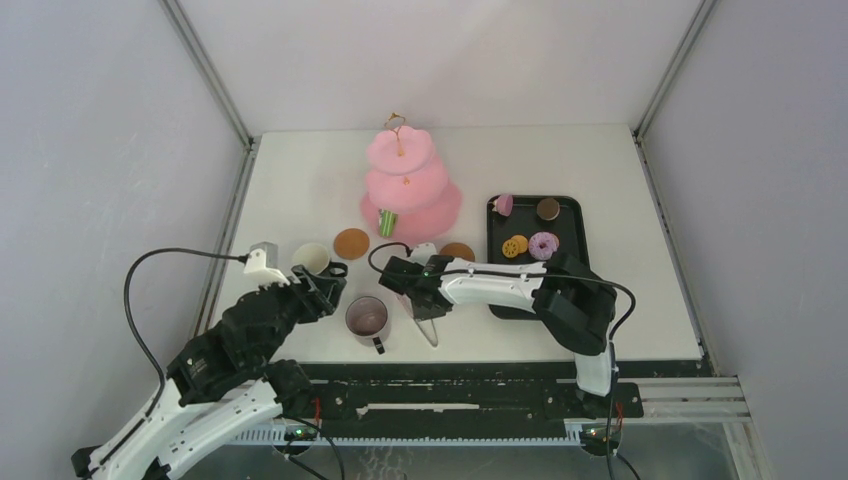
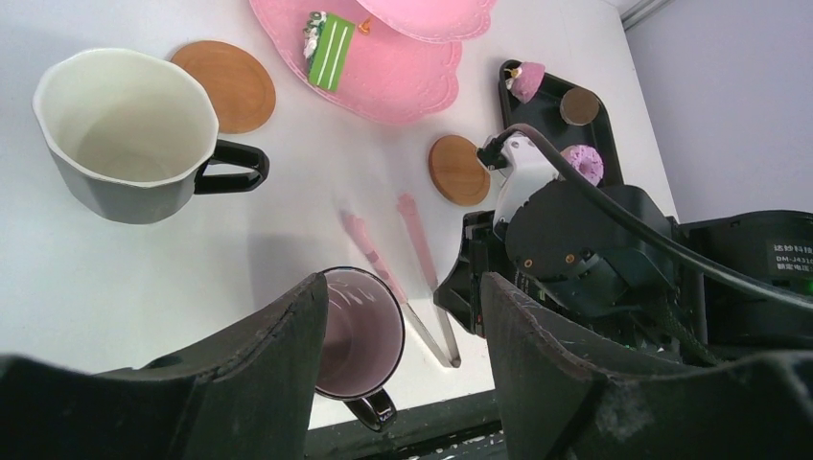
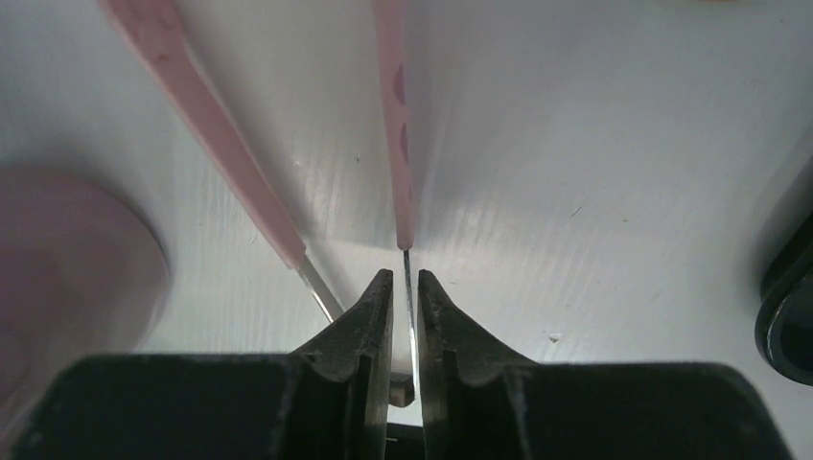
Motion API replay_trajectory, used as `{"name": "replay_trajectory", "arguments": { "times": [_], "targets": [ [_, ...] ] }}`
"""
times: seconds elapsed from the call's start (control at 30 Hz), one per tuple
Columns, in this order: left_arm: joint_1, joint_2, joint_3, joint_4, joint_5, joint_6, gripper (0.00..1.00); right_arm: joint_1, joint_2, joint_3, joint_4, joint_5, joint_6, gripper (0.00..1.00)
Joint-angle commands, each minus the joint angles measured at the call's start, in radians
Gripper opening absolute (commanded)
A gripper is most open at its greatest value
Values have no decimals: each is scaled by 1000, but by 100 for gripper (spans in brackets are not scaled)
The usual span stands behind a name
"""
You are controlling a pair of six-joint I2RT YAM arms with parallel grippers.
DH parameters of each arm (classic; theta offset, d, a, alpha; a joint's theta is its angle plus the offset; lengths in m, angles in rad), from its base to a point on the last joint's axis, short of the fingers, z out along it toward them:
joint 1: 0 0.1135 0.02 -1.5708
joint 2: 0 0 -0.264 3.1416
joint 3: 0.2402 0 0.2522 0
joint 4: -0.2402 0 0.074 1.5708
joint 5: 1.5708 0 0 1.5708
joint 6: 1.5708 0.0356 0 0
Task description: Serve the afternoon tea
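The pink three-tier cake stand (image 1: 405, 180) stands at the table's back middle, with a green pastry (image 1: 387, 222) on its bottom tier. Two brown coasters (image 1: 351, 242) (image 1: 457, 251) lie bare in front of it. A dark mug with a white inside (image 1: 312, 258) and a pink mug with a dark handle (image 1: 368, 318) stand on the table. My left gripper (image 1: 328, 283) (image 2: 405, 280) hovers open between them, holding nothing. My right gripper (image 1: 412, 290) (image 3: 405, 276) is low over the tongs (image 3: 396, 125), its jaws a sliver apart around one metal blade.
The black tray (image 1: 565, 232) at the right holds a purple donut (image 1: 543, 245), an orange pastry (image 1: 515, 246), a brown one (image 1: 548, 208) and a pink cupcake (image 1: 503, 204). The right arm lies across the tray's near end. The tongs (image 1: 428, 325) rest near the front edge.
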Motion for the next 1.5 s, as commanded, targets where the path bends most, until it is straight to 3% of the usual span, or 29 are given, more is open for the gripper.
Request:
{"name": "replay_trajectory", "arguments": {
  "times": [0.0,0.2,0.37,0.5,0.73,0.9,1.23,1.47],
  "targets": [
    [-4,-19,-13,-7,15,15,65,-17,-1,10,43,50,-21,24],
    [-4,-32,11,-32,16,27,65,-8,-42,10,24,110,-11,43],
    [-4,-46,32,-55,14,35,65,72,-137,7,-8,224,12,53],
    [-4,-58,38,-67,12,47,65,147,-186,-7,-12,292,14,68],
    [-4,-34,44,-50,18,100,66,203,-129,19,-37,266,-24,65],
    [-4,-26,22,-28,5,140,67,208,-176,-78,50,312,17,60],
    [-4,34,32,24,-46,147,67,117,-164,-177,225,149,-114,71],
    [-5,78,31,59,-48,136,67,34,-221,-304,381,43,-175,73]
  ]
}}
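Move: The right hand is right at the tongs, its barely parted fingertips around the metal part of their right leg. The tongs' middle lies about 1 cm ahead, 2 cm to the left and 1 cm below. The dark mug stands level with it, about 11 cm to the left; the right coaster lies 11 cm ahead and 5 cm right, the black tray's middle equally far ahead and 21 cm right. From the left hand the tongs are roughly 14 cm right, 3 cm back and 20 cm below. Coming free of the tongs' right leg, the right hand spreads its fingers wide, edges slightly forward, then lifts some 7 cm while drawing back over the tongs, tilting the fingertips about 15 degrees forward. It then sinks back down just as far, easing a little right and turning slightly counter-clockwise, with the open fingers coming down on either side of the tongs' joined end; no grip yet. ##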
